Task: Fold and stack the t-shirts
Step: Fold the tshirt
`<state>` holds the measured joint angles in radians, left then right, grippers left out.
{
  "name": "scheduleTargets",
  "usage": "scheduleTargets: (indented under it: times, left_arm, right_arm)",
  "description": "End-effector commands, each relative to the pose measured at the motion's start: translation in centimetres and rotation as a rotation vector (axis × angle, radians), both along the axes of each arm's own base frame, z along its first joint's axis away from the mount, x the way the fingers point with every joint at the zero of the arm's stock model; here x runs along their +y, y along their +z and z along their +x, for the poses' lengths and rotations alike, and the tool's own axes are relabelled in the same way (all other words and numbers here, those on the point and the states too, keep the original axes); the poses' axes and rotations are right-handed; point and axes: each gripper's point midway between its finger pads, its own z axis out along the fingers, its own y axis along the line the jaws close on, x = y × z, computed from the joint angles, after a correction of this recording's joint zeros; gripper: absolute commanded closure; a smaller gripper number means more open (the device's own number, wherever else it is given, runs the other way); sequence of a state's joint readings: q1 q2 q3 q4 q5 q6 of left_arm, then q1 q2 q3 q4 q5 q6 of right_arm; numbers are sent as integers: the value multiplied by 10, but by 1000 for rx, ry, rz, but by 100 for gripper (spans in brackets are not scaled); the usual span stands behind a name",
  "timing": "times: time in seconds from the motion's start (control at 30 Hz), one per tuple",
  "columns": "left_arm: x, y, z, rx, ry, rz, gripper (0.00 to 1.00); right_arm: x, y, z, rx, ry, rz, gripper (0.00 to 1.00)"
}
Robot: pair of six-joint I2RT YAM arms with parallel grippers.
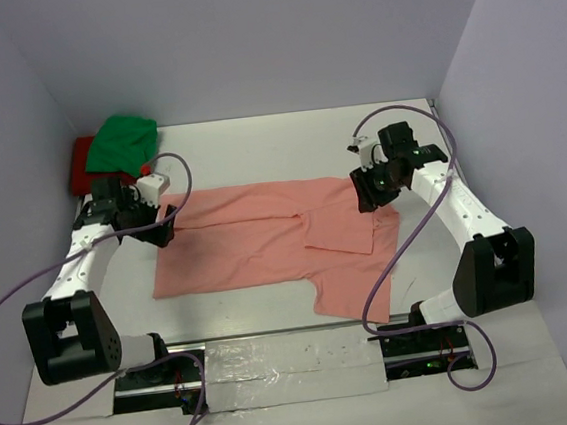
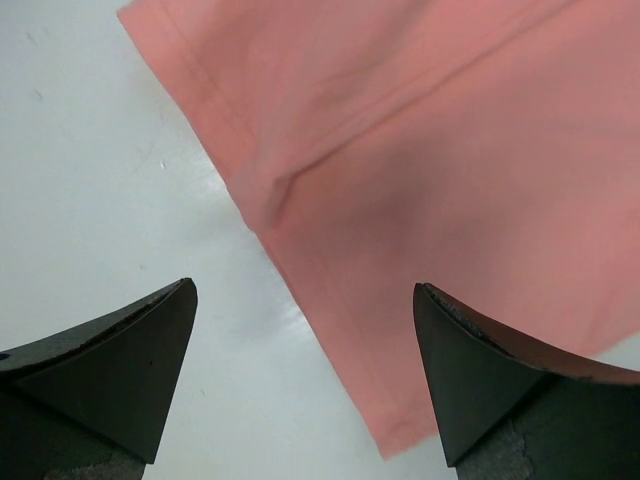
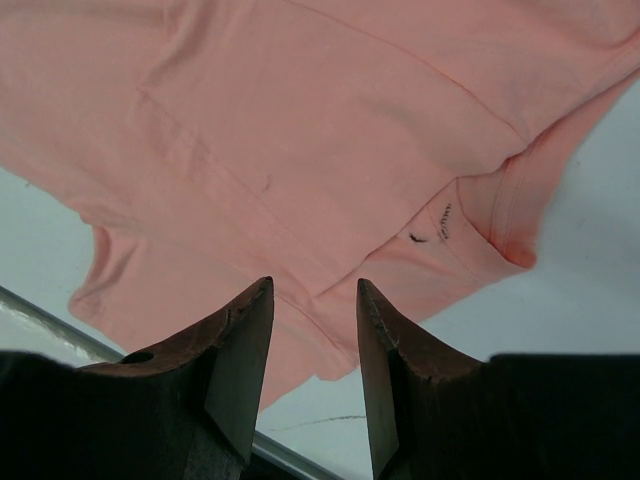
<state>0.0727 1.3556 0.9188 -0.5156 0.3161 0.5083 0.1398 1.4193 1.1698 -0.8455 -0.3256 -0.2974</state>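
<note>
A salmon-pink t-shirt (image 1: 257,245) lies flat across the middle of the table, partly folded, with one sleeve (image 1: 346,287) sticking out toward the front. My left gripper (image 1: 167,224) hovers at the shirt's left edge. In the left wrist view its jaws (image 2: 304,285) stand wide open with nothing between them, above the pink hem (image 2: 450,150) and bare table. My right gripper (image 1: 369,196) is over the shirt's upper right part. Its jaws (image 3: 315,281) are apart and empty, just above the pink cloth (image 3: 300,120) near the collar label (image 3: 440,222). A green t-shirt (image 1: 126,142) sits bunched on a red t-shirt (image 1: 82,167) at the back left.
The white table (image 1: 257,145) is boxed in by pale walls at the back and both sides. A strip of silver tape (image 1: 288,368) runs along the front edge between the arm bases. Purple cables (image 1: 186,187) loop from both arms.
</note>
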Motion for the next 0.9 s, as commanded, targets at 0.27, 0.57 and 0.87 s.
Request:
scheduleTargets:
  times: [0.27, 0.57, 0.87]
  left_arm:
    - [14, -27, -108, 335, 48, -47, 3]
    - [4, -56, -138, 473, -53, -104, 4]
    - [14, -86, -140, 534, -5, -68, 5]
  right_arm:
    - [-2, -1, -1, -40, 14, -25, 54]
    - [-2, 2, -2, -51, 16, -27, 54]
    - [-3, 6, -4, -66, 15, -24, 54]
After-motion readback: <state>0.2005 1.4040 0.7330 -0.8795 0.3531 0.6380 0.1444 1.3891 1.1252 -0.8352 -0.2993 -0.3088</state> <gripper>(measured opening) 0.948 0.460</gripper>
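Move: The t-shirt's near left corner is the left hand's target, about 13 cm back, 1 cm to its left and 9 cm below. The left end of the folded-over layer's crease lies some 3 cm ahead, directly in line, and the shirt's far left corner about 13 cm ahead and 1 cm left, both around 9 cm down. From the right hand, the near left corner is roughly 57 cm left, 12 cm back and 12 cm below. The wide-open left hand draws back about 15 cm and sinks 8 to the near left corner, tipping 30 degrees downward. ##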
